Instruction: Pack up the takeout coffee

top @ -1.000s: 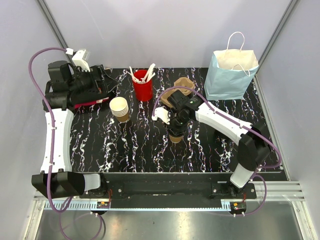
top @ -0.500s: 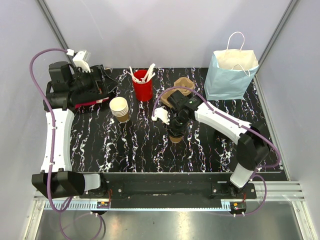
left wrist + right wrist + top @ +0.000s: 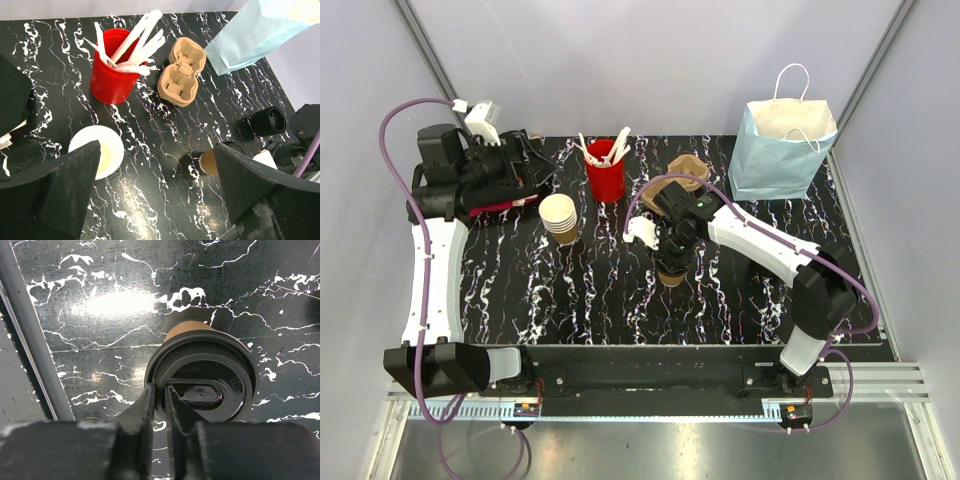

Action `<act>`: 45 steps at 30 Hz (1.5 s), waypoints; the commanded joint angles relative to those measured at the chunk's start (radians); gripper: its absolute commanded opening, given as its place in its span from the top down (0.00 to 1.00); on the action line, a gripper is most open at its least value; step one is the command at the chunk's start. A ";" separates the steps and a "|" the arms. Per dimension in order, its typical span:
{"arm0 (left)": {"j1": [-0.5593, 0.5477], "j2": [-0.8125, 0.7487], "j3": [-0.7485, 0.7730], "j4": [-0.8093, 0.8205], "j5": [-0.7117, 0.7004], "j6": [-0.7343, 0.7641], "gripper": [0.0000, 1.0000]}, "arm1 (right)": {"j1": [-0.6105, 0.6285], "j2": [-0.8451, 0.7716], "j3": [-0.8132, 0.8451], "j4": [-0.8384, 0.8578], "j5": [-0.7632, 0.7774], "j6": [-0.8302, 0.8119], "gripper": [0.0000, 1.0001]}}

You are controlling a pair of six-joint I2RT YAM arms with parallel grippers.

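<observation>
The takeout coffee (image 3: 671, 278) is a tan paper cup standing upright mid-table, capped with a black lid (image 3: 210, 385); its tan side (image 3: 187, 330) shows below the lid. My right gripper (image 3: 160, 390) comes down on it from above, one finger outside the lid's rim and one inside, shut on that rim. In the top view the right gripper (image 3: 672, 262) covers most of the cup. My left gripper (image 3: 156, 150) hangs high at the back left, wide open and holding nothing, and the cup (image 3: 209, 161) sits by its right finger in that view.
An open tan cup stack (image 3: 558, 217) stands left of centre. A red cup of white utensils (image 3: 605, 175) is at the back. The brown pulp cup carrier (image 3: 181, 72) lies beside it. The light blue paper bag (image 3: 782, 150) stands open at the back right.
The right arm has stayed in place with its fingers still on the lid's rim. The left arm has not moved.
</observation>
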 commanded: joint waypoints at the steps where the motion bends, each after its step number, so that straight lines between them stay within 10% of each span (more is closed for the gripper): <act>1: 0.006 -0.030 -0.005 0.060 0.026 -0.004 0.01 | 0.008 -0.004 0.004 0.003 -0.016 -0.006 0.78; 15: 0.009 -0.033 -0.008 0.061 0.031 -0.006 0.01 | 0.008 -0.064 0.064 0.001 -0.003 -0.009 0.65; 29: 0.002 -0.043 -0.032 0.067 0.178 0.009 0.01 | 0.000 -0.185 0.164 0.009 0.137 0.059 0.16; 35: -0.072 -0.037 -0.054 0.061 0.198 0.048 0.01 | -0.090 -0.245 0.127 0.034 0.120 0.139 0.00; 45: -0.343 0.101 -0.019 -0.005 0.097 0.138 0.01 | -0.285 -0.360 -0.008 0.127 0.019 0.256 0.00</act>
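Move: The lidded coffee cup stands right under my right fingertips, which touch the near rim of its lid; its middle is about 2 cm ahead, 1 cm to the left and 5 cm below. The drink carrier lies some 27 cm straight ahead of that hand, the stack of black lids about 24 cm to its right and 4 cm ahead. From my left hand the coffee cup is roughly 22 cm to the right, 6 cm back and 29 cm below; the paper cup stack is about 3 cm ahead, 4 cm left and 26 cm down. I keep my right hand on the lid while its nearly shut fingers begin to part, then lift off about 11 cm, opening wide as I rise, and swing some 8 cm right and 6 cm forward, turning clockwise. Late on, my left hand, still wide open, leaves its wait above the paper cup stack and speeds up rightward, about 10 cm and a little back, towards the coffee cup, turning some 25 degrees clockwise. ##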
